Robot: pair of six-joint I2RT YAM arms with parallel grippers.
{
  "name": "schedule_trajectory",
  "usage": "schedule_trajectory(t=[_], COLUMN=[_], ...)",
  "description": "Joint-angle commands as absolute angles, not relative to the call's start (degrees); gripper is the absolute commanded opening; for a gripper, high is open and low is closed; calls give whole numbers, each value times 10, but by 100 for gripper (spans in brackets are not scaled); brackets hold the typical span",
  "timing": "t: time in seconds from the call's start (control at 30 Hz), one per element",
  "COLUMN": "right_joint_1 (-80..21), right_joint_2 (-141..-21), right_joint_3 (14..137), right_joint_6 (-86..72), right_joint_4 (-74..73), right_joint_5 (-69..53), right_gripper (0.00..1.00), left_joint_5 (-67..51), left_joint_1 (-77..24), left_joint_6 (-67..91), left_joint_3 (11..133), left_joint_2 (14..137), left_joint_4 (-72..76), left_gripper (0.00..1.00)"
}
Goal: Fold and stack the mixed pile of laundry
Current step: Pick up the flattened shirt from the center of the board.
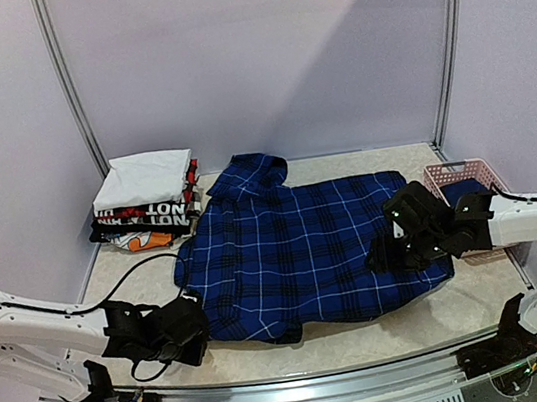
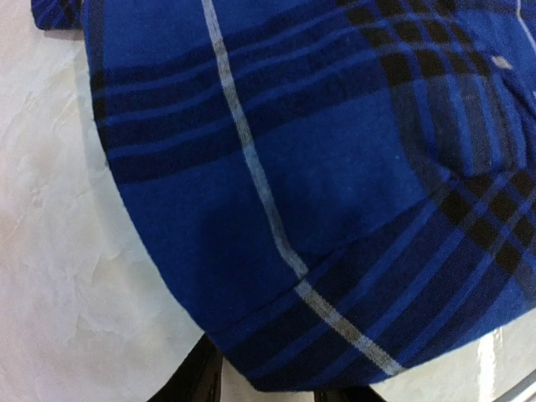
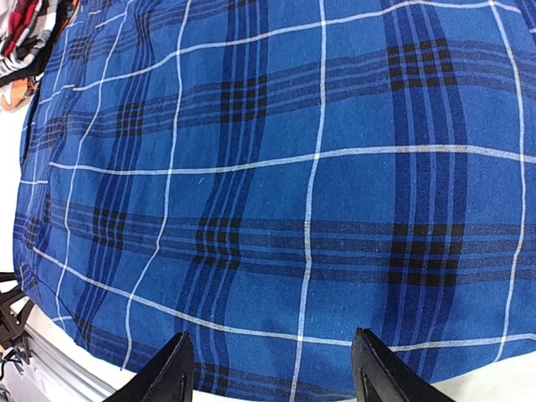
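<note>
The dark-blue plaid shirt (image 1: 306,251) lies spread flat in the middle of the table, a sleeve toward the back. My left gripper (image 1: 195,331) is low at its near-left corner. In the left wrist view the hem (image 2: 318,335) lies over and between the two black fingers (image 2: 194,378), which stand apart; their tips are hidden under the cloth. My right gripper (image 1: 398,242) hovers over the shirt's right side. In the right wrist view it (image 3: 272,368) is open above the plaid shirt (image 3: 285,167), with nothing held. A navy garment (image 1: 463,190) lies inside the basket.
A pink lattice basket (image 1: 476,168) stands at the right edge, beside the right arm. A stack of folded white and black red-lettered garments (image 1: 147,201) sits at the back left. Walls close the back and sides. A metal rail (image 1: 308,397) runs along the near edge.
</note>
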State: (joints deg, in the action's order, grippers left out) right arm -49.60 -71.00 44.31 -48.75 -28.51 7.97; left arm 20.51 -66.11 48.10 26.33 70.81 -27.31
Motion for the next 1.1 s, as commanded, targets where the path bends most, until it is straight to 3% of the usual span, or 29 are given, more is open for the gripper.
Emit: schedule_trajectory(t=[0.0, 0.07, 0.13, 0.27, 0.37, 0.73, 1.07], right_joint_1=[-504, -507, -508, -513, -518, -525, -525], right_joint_2=[-723, -730, -739, -755, -771, -817, -1017], right_joint_3=[457, 462, 468, 477, 485, 537, 693], right_joint_6=[-480, -478, -476, -471, -469, -444, -396], right_joint_4=[-274, -272, -271, -266, -265, -208, -196], right_joint_5=[82, 80, 79, 78, 76, 48, 6], right_gripper=[65, 65, 64, 65, 64, 64, 64], left_joint_5=[238, 241, 251, 265, 255, 204, 147], left_joint_1=[-670, -670, -670, -669, -670, -676, -675], left_joint_6=[475, 472, 471, 457, 450, 448, 434], left_joint_3=[270, 267, 266, 266, 279, 355, 462], left_joint_2=[724, 731, 739, 755, 756, 617, 585], left_joint_4=[-231, -214, -203, -177, -177, -383, -492], left_gripper=[35, 31, 18, 11, 0, 0, 0])
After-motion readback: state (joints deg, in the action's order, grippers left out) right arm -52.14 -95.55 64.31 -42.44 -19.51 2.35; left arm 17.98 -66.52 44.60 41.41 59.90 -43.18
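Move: The shirt's near left corner lies right at the left hand's half-open fingers, about 2 cm ahead, 1 cm right and level; the shirt's middle is some 20 cm ahead and 21 cm right. From the right hand, open above the cloth, that middle is roughly 11 cm ahead, 14 cm left and 8 cm down; the pink basket stands about 14 cm ahead and 25 cm right. Left fingers pinch the shirt's corner and rise about 10 cm; the open right hand sweeps left and forward. ##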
